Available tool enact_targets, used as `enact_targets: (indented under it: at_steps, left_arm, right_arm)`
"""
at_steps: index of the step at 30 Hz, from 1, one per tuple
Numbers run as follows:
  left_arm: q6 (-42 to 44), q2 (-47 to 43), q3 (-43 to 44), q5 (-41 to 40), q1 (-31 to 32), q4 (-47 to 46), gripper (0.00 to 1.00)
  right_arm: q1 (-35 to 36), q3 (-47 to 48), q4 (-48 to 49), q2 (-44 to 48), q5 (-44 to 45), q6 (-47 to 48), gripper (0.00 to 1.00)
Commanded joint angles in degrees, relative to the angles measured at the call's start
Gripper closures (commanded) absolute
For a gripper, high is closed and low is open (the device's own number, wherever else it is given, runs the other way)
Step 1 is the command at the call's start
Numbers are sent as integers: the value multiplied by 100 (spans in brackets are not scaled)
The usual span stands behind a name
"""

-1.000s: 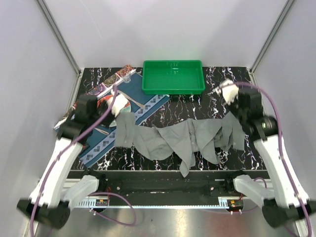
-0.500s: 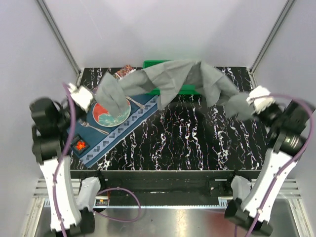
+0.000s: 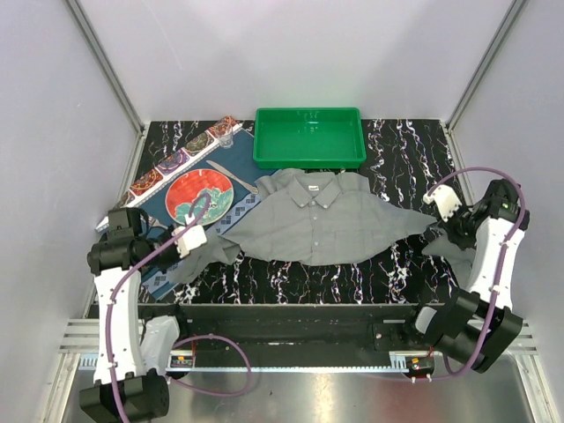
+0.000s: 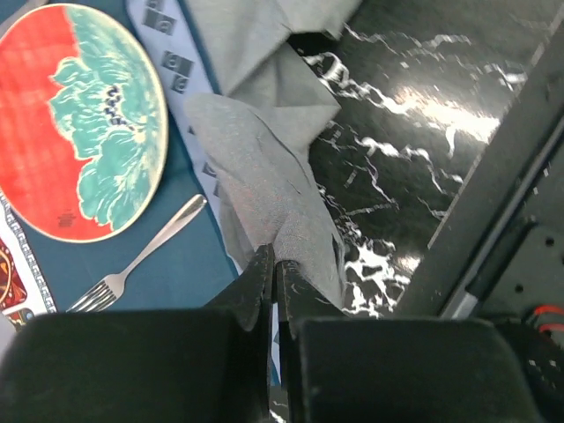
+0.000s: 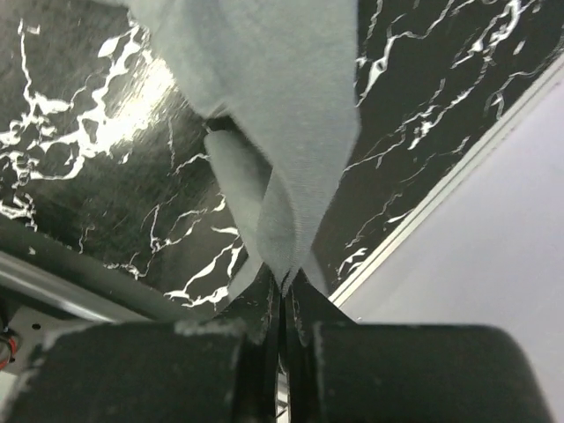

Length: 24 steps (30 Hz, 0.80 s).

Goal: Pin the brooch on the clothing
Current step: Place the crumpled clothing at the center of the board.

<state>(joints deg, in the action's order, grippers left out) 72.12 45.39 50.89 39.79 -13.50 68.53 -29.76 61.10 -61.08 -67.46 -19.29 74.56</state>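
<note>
The clothing, a grey button-up shirt (image 3: 322, 220), lies spread flat on the black marbled table with its collar toward the back. My left gripper (image 3: 196, 241) is shut on the end of the left sleeve (image 4: 264, 176), low over the placemat's near edge; the cloth comes out between its closed fingertips (image 4: 261, 264). At the table's right side my right gripper (image 3: 439, 231) is shut on the right sleeve (image 5: 264, 106), pinched at its folded tip. The brooch is not visible in any view.
A green tray (image 3: 308, 157) stands at the back centre. A red-and-teal plate (image 3: 199, 196) (image 4: 79, 115) and a fork (image 4: 141, 260) rest on the blue placemat (image 3: 251, 201). A flat strip with round patterns and a glass (image 3: 226, 138) line the back left.
The shirt went from crumpled at the front to stretched in the air between both grippers, and now lies flat. Both arms came down and drew back toward the near side.
</note>
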Motion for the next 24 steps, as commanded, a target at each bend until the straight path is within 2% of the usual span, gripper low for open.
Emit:
enact_targets:
  at_steps: [1, 3, 5, 6, 8, 12, 13, 14, 15, 16, 17, 18, 21, 22, 24]
  left_arm:
    - [1709, -301, -158, -7, 83, 942, 100]
    - [1727, -390, -246, 20, 285, 1100, 100]
    - [1509, -522, -299, -67, 838, 1092, 100]
    - [994, -557, -334, -85, 1040, 901, 100]
    - [499, -584, -300, -16, 1567, 724, 100]
    - [-232, -417, 156, 231, 1956, 521, 100]
    - [-181, -364, 219, 222, 2069, 599, 100]
    - [-76, -268, 237, 144, 2157, 722, 100]
    - [221, -224, 185, -153, 2245, 1010, 100]
    - [441, -188, 123, -365, 2394, 1170, 99]
    - [687, -171, 53, -741, 2430, 1380, 90]
    - [690, -188, -26, -866, 2448, 1304, 61]
    - [-424, 13, 331, -790, 2431, 689, 41]
    - [-714, 145, 464, -641, 2387, 514, 34]
    - [-1732, 626, 841, -254, 2334, -215, 28]
  right_arm:
    - [-30, -212, -481, 260, 120, 577, 100]
    - [-30, -204, -738, 295, -4, 673, 100]
    - [-30, -239, -976, 321, 100, 822, 100]
    - [-39, -248, -1002, 339, 196, 858, 100]
    - [-65, -117, -1037, 356, 259, 876, 100]
    - [-127, 551, -1204, 322, -154, 577, 100]
    - [-127, 630, -1300, 287, -128, 594, 100]
    - [-127, 622, -1336, 225, -23, 681, 95]
    - [-127, 553, -1380, 181, 134, 778, 75]
    - [-127, 448, -1424, 137, 493, 875, 60]
    - [-127, 238, -1416, 67, 644, 980, 50]
    - [-127, 175, -1442, 49, 741, 990, 31]
    - [-127, 620, -1740, -65, 156, 543, 13]
    - [-118, 1110, -1897, -135, -456, 307, 9]
    - [100, 1622, -2004, -538, -934, -414, 6]
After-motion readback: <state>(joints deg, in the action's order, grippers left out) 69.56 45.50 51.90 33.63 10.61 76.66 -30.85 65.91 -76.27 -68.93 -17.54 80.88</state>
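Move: Both hands already pinch the shirt's sleeves, held low. The shirt's body lies roughly 45 cm to the left hand's right and 14 cm ahead; near that hand, the plate is about 22 cm ahead and 6 cm right, and the fork 13 cm ahead and 4 cm left. From the right hand, the shirt's body is some 47 cm left and 5 cm ahead, with the green tray about 28 cm beyond that body. All lie a few centimetres below the hands. Both hands draw the sleeves back about 5 cm, the left also rightward, then open and let go. ##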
